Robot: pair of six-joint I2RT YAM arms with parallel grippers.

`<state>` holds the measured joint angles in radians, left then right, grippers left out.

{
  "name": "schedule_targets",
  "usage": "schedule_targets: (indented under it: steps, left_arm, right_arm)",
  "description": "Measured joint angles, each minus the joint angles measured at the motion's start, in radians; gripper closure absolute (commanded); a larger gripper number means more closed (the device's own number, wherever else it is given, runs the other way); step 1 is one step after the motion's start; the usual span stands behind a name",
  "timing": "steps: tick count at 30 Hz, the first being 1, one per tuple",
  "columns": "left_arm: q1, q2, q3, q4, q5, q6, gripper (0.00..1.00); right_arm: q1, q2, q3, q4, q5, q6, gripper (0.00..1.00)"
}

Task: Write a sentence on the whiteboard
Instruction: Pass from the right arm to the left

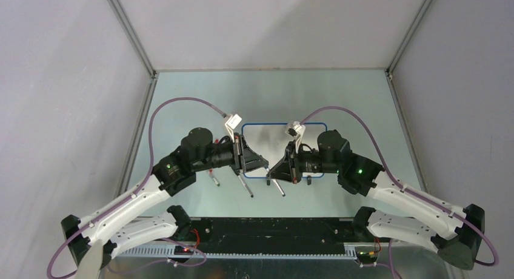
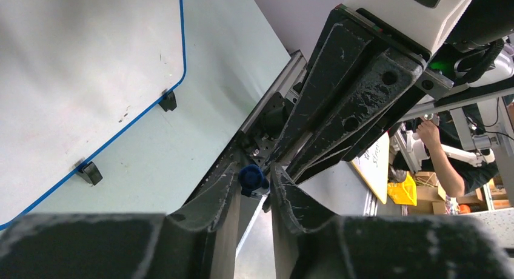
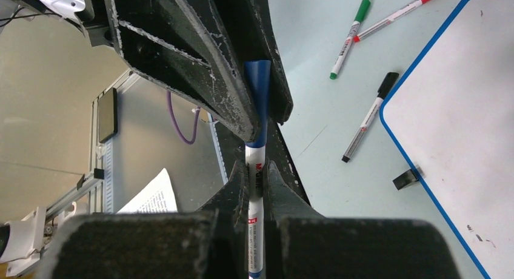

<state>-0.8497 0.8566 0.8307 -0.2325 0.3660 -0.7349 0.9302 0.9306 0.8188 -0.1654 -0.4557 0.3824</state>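
Observation:
The whiteboard [image 1: 267, 136] lies flat at mid-table, white with a thin blue rim; no sentence shows on the parts of it in view [image 2: 79, 67] [image 3: 460, 127]. Both grippers meet tip to tip over its near edge. My right gripper [image 3: 256, 170] is shut on the white barrel of a blue marker [image 3: 255, 154], which points away from it. The marker's blue cap [image 3: 259, 85] sits pinched between the fingers [image 3: 200, 67] of my left gripper [image 2: 253, 179]. In the left wrist view only the cap's end [image 2: 253, 178] shows, with the right gripper [image 2: 363, 79] behind it.
Green [image 3: 348, 39], red [image 3: 400, 12] and black [image 3: 370, 118] markers lie loose on the pale green table left of the board. Two black clip feet [image 2: 168, 101] [image 2: 91, 173] stick out from the board's near edge. Grey walls enclose the table.

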Motion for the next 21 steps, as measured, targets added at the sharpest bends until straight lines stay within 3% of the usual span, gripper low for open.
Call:
schedule_targets:
  steps: [2,5,6,7,9,12,16,21]
  left_arm:
    - [0.002,0.000,0.000,0.000,0.005,0.002,0.79]
    - [0.004,0.000,0.000,0.010,0.014,0.000,0.97]
    - [0.004,0.000,0.000,0.013,0.017,0.000,0.99]
    - [0.004,0.000,0.000,0.014,0.023,0.002,1.00]
    - [0.004,0.000,0.000,0.014,0.023,0.002,1.00]
    - [0.006,-0.008,-0.010,0.025,0.015,0.001,1.00]
    - [0.037,-0.056,-0.066,0.068,0.004,-0.035,1.00]
    - [0.107,-0.119,-0.130,0.194,0.006,-0.147,1.00]
  right_arm:
    - [0.000,0.007,0.005,-0.001,-0.004,-0.001,1.00]
    - [0.000,0.011,0.009,-0.001,-0.005,-0.010,1.00]
    - [0.000,0.013,0.009,0.000,-0.005,-0.012,0.94]
    - [0.000,0.014,0.010,-0.001,-0.005,-0.016,0.76]
    - [0.000,0.015,0.010,-0.001,-0.004,-0.024,0.53]
    - [0.000,0.013,0.010,-0.002,0.003,-0.020,0.35]
    - [0.000,-0.016,0.006,0.007,0.045,-0.003,0.22]
    - [0.000,-0.137,-0.084,0.127,0.136,0.055,0.19]
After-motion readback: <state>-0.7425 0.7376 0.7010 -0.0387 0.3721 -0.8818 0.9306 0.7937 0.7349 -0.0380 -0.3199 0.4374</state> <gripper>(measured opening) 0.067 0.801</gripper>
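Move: The blue-capped marker is still in my right hand, its middle practically at those fingertips. From my left hand the marker's middle is some 3 cm back, 3 cm right and 3 cm below, with its cap already between the open left fingers. Also from my left hand, the whiteboard's centre lies about 7 cm ahead and 8 cm right, the black marker 3 cm back and 7 cm left, both roughly 23 cm below. I hold my right hand still and shut my left fingers on the blue cap. Only then do I spread my right fingers wide off the barrel and back that hand up and a little to the right, about 3 cm. Meanwhile my left hand draws the marker left, up and forward some 3 cm, its fingertips tilting up about 10 degrees. ##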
